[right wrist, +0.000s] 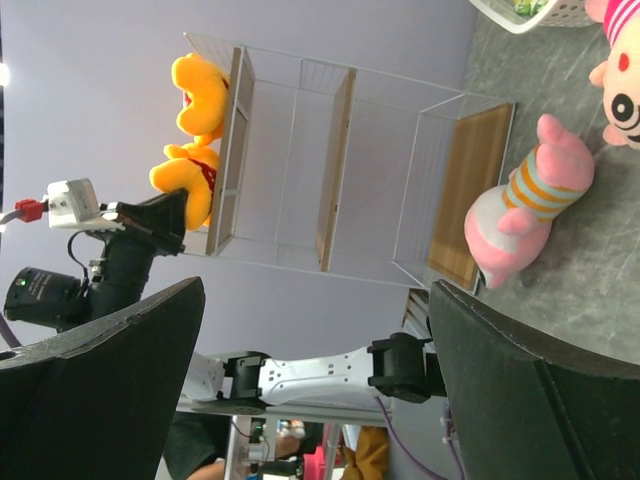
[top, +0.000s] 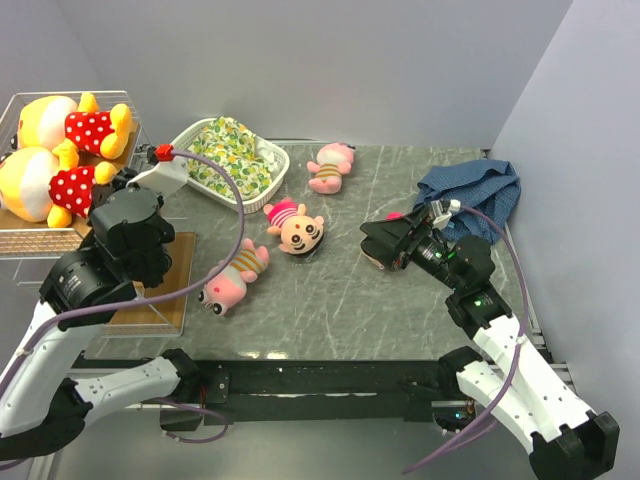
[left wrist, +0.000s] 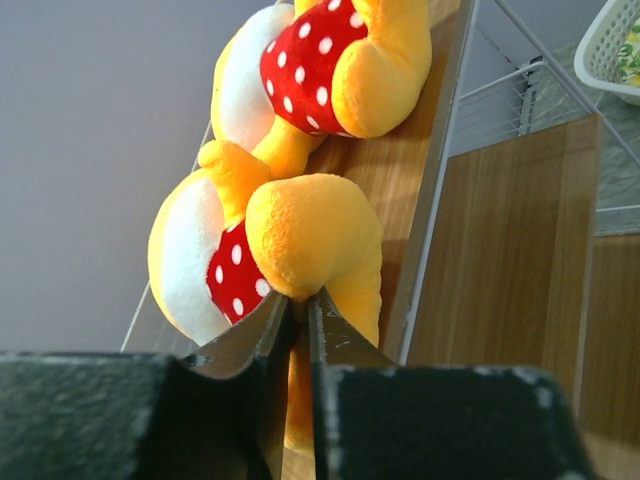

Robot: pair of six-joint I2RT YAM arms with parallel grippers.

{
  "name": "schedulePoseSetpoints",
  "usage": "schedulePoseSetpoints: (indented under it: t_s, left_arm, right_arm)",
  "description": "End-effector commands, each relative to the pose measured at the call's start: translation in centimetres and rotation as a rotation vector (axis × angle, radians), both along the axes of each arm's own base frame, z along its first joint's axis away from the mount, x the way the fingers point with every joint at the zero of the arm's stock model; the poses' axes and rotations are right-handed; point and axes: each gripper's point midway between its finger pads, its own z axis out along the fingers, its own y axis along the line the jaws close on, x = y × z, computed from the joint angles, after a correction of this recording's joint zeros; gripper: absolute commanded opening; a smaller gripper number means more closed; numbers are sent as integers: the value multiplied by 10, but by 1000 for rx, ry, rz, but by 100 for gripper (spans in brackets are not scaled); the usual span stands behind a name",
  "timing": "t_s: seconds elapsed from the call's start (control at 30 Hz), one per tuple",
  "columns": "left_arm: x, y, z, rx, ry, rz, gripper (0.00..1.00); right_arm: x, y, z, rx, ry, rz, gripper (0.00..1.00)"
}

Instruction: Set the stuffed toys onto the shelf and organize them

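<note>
Two yellow bears in red dotted shirts lie on the top board of the shelf point(top: 40, 240): the far bear point(top: 70, 125) and the near bear point(top: 45, 185). My left gripper point(top: 105, 190) is at the near bear's point(left wrist: 300, 230) leg, jaws pinched narrow on the yellow plush point(left wrist: 298, 300). Four toys lie on the table: one point(top: 330, 165) at the back, a round-faced one point(top: 295, 228) in the middle, one point(top: 232, 278) by the shelf's foot, and one mostly hidden beneath my right gripper. My right gripper point(top: 372, 245) hovers wide open over mid-table, empty point(right wrist: 315, 380), and faces the striped pink toy point(right wrist: 530, 200).
A white oval basket point(top: 275, 175) holding floral cloth stands behind the pink toys. A blue checked cloth point(top: 470, 190) lies at the back right. The shelf's lower wooden board point(top: 160, 290) sits at table level on the left.
</note>
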Motion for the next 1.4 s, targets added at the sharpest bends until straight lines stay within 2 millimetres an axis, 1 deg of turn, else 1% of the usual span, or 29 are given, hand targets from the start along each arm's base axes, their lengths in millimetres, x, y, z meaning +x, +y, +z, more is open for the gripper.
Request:
schedulePoseSetpoints:
  t_s: [0.0, 0.03, 0.1, 0.13, 0.23, 0.4, 0.5, 0.57, 0.6, 0.67, 0.7, 0.73, 0.8, 0.83, 0.87, 0.93, 0.97, 1.0, 1.03, 1.07, 1.1, 1.13, 1.17, 1.2, 1.23, 1.27, 1.3, 1.33, 1.37]
  left_arm:
    - [-11, 13, 7, -27, -58, 36, 21]
    - [-11, 12, 5, -25, -57, 33, 28]
    - [-12, 14, 4, -26, -59, 30, 36]
    - [-11, 12, 4, -30, -61, 21, 44]
    - [-7, 8, 5, -21, -61, -3, 55]
    - [4, -4, 22, -47, -96, -69, 64]
    - [9, -12, 36, -77, -143, -132, 78]
    - [12, -19, 44, -103, -176, -191, 83]
    - [13, -22, 47, -126, -200, -212, 88]
    - [15, -31, 54, -159, -228, -276, 93]
    - [16, -34, 56, -186, -244, -293, 99]
    - [16, -36, 58, -202, -256, -313, 99]
    - [19, -50, 61, -251, -272, -402, 100]
    - [20, -57, 63, -267, -273, -442, 97]
    - [22, -73, 68, -284, -277, -536, 96]
    - [24, -91, 72, -334, -289, -627, 96]
    - [26, -104, 77, -355, -295, -683, 96]
    - [26, -124, 79, -389, -298, -781, 96]
    - [27, -137, 81, -405, -297, -842, 96]
    - [31, -153, 83, -425, -303, -894, 96]
    - [29, -176, 84, -462, -293, -998, 96]
    - [31, -189, 83, -489, -284, -1044, 96]
    - [38, -206, 78, -505, -263, -1083, 96]
    - [39, -220, 74, -542, -240, -1124, 96]
    - [39, -237, 71, -555, -212, -1189, 96]
    - [46, -255, 58, -568, -159, -1223, 96]
    - [46, -267, 49, -597, -118, -1252, 96]
    - [41, -282, 42, -603, -75, -1325, 96]
    - [43, -293, 23, -605, -19, -1350, 96]
  right_arm:
    - [-3, -5, 32, 12, -94, -21, 100]
    - [-3, -5, 32, 11, -95, -20, 100]
    - [-3, -5, 32, 4, -92, -21, 100]
    - [-3, -5, 31, 4, -91, -23, 100]
    - [-3, -6, 33, 5, -98, -26, 100]
    - [-5, -7, 36, 1, -107, -32, 100]
    - [-5, -9, 37, -14, -117, -44, 100]
    - [-4, -10, 38, -22, -118, -49, 100]
    - [-4, -10, 38, -27, -123, -53, 100]
    - [-4, -10, 40, -33, -125, -53, 100]
    - [-4, -10, 41, -35, -127, -52, 100]
    - [-4, -10, 41, -38, -128, -50, 100]
    - [-4, -9, 41, -41, -128, -44, 100]
    - [-4, -9, 41, -43, -128, -41, 100]
    - [-4, -9, 40, -45, -125, -41, 100]
    - [-3, -9, 42, -60, -138, -41, 100]
    - [-2, -8, 37, -79, -126, -42, 100]
    - [0, -11, 39, -113, -156, -61, 100]
    - [2, -12, 37, -142, -165, -72, 100]
    - [7, -15, 25, -193, -131, -93, 100]
    - [10, -20, 25, -258, -168, -119, 100]
    - [20, -29, 21, -309, -157, -190, 100]
    - [24, -36, 7, -369, -117, -217, 100]
    - [27, -42, 5, -417, -133, -248, 100]
    - [36, -55, -1, -456, -115, -330, 100]
    - [38, -61, -9, -491, -92, -356, 100]
    - [42, -69, -16, -526, -81, -396, 100]
    - [45, -75, -23, -548, -61, -426, 100]
    - [50, -86, -32, -584, -26, -486, 100]
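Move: The yellow bear in the red dotted dress already lies on the top shelf, its leg still between the left fingers, its middle about 7 cm left, 3 cm ahead and barely below that hand. The other bear is some 13 cm ahead and 3 cm left; the white basket is about 24 cm ahead, 15 cm right and 43 cm lower. From the right hand, the black-haired doll lies around 6 cm ahead, 4 cm right and 29 cm below. The yellow bear's leg is let go as the left fingers spread fully, the hand barely shifting; it then lifts clear of the shelf and swings right about 22 cm, speeding up, rising some 7 cm before dipping a little, and turning roughly 60 degrees clockwise over the table. The empty right hand, still wide open, holds nearly still until late, then goes about 5 cm right and forward, rolling its left side down and turning clockwise. ##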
